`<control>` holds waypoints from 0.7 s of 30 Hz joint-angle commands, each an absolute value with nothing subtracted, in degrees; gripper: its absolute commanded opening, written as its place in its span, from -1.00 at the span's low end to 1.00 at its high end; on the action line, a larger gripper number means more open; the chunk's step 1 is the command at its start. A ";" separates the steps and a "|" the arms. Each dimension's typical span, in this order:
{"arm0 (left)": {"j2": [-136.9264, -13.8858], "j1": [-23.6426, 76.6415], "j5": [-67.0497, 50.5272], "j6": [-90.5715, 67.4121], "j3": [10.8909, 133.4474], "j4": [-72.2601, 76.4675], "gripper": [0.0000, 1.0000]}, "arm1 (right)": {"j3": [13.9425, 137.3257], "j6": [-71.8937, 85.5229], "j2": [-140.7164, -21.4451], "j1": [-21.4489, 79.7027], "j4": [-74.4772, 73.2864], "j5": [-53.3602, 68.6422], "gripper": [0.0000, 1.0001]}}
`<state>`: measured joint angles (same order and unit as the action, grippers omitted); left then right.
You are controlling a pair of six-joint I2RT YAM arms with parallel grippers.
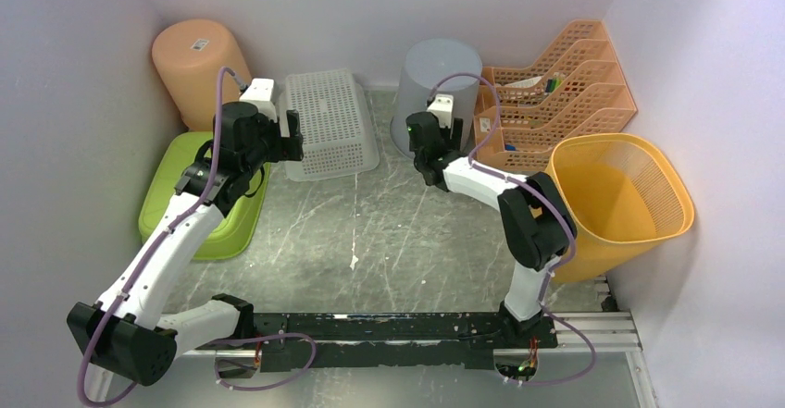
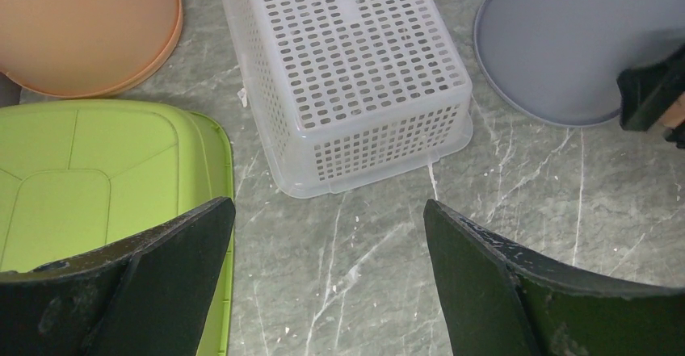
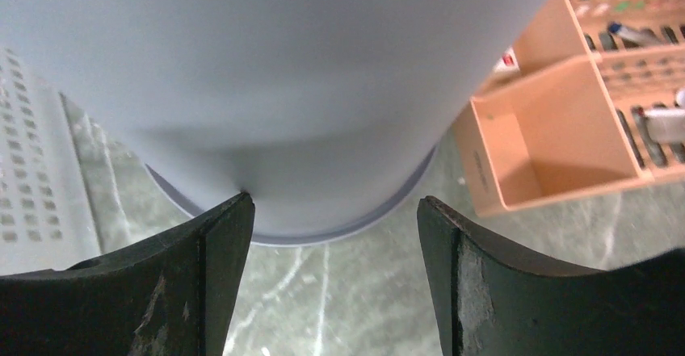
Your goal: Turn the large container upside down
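Note:
Several containers stand on the marble table. A large yellow mesh basket stands upright and open at the right. A grey bucket stands upside down at the back; it also shows in the left wrist view and fills the right wrist view. My right gripper is open and empty just in front of the grey bucket's rim, its left fingertip at the wall. My left gripper is open and empty over bare table, beside a white perforated basket lying upside down.
A green tub lies upside down at the left under the left arm. An orange bucket stands upside down in the back left corner. An orange tiered organizer stands at the back right. Walls enclose three sides.

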<state>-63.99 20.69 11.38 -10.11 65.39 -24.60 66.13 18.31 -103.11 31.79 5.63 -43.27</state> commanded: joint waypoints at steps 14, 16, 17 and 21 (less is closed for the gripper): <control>-62.94 21.09 11.17 -10.46 63.28 -22.52 0.99 | 77.91 11.61 -113.96 28.52 15.55 -39.71 0.48; -63.10 21.09 11.16 -10.38 63.43 -22.63 0.99 | 78.40 11.81 -113.66 28.52 13.79 -39.81 0.48; -63.17 21.09 11.13 -10.31 63.50 -22.63 0.99 | 78.01 12.42 -112.97 28.49 12.67 -39.85 0.48; -63.91 21.09 11.28 -9.90 63.72 -22.79 0.99 | 73.03 14.99 -105.62 29.62 8.26 -40.24 0.50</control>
<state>-63.96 20.69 11.38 -10.09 63.55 -24.01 75.94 12.99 -112.40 29.12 11.70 -39.16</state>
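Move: The large grey container, already bottom up, stands straight ahead of the right hand, its middle some 12 cm farther out and 2 cm higher, its near wall right at the open fingers. The orange rack's middle is about 25 cm to that hand's right and 8 cm ahead; the white basket, about 26 cm to its left and 3 cm ahead, sits about 7 cm lower. From the left hand the container is roughly 36 cm right, 20 cm ahead and 14 cm lower. The grey container goes on being pushed by the right gripper, which bears on its near side and drives forward about 6 cm towards the back wall, away from the bases. Most of this comes at the start, with some 2 cm of leftward drift, before easing off. The fingers stay about three-quarters open without gripping, and the wrist tips up barely 5 degrees. ##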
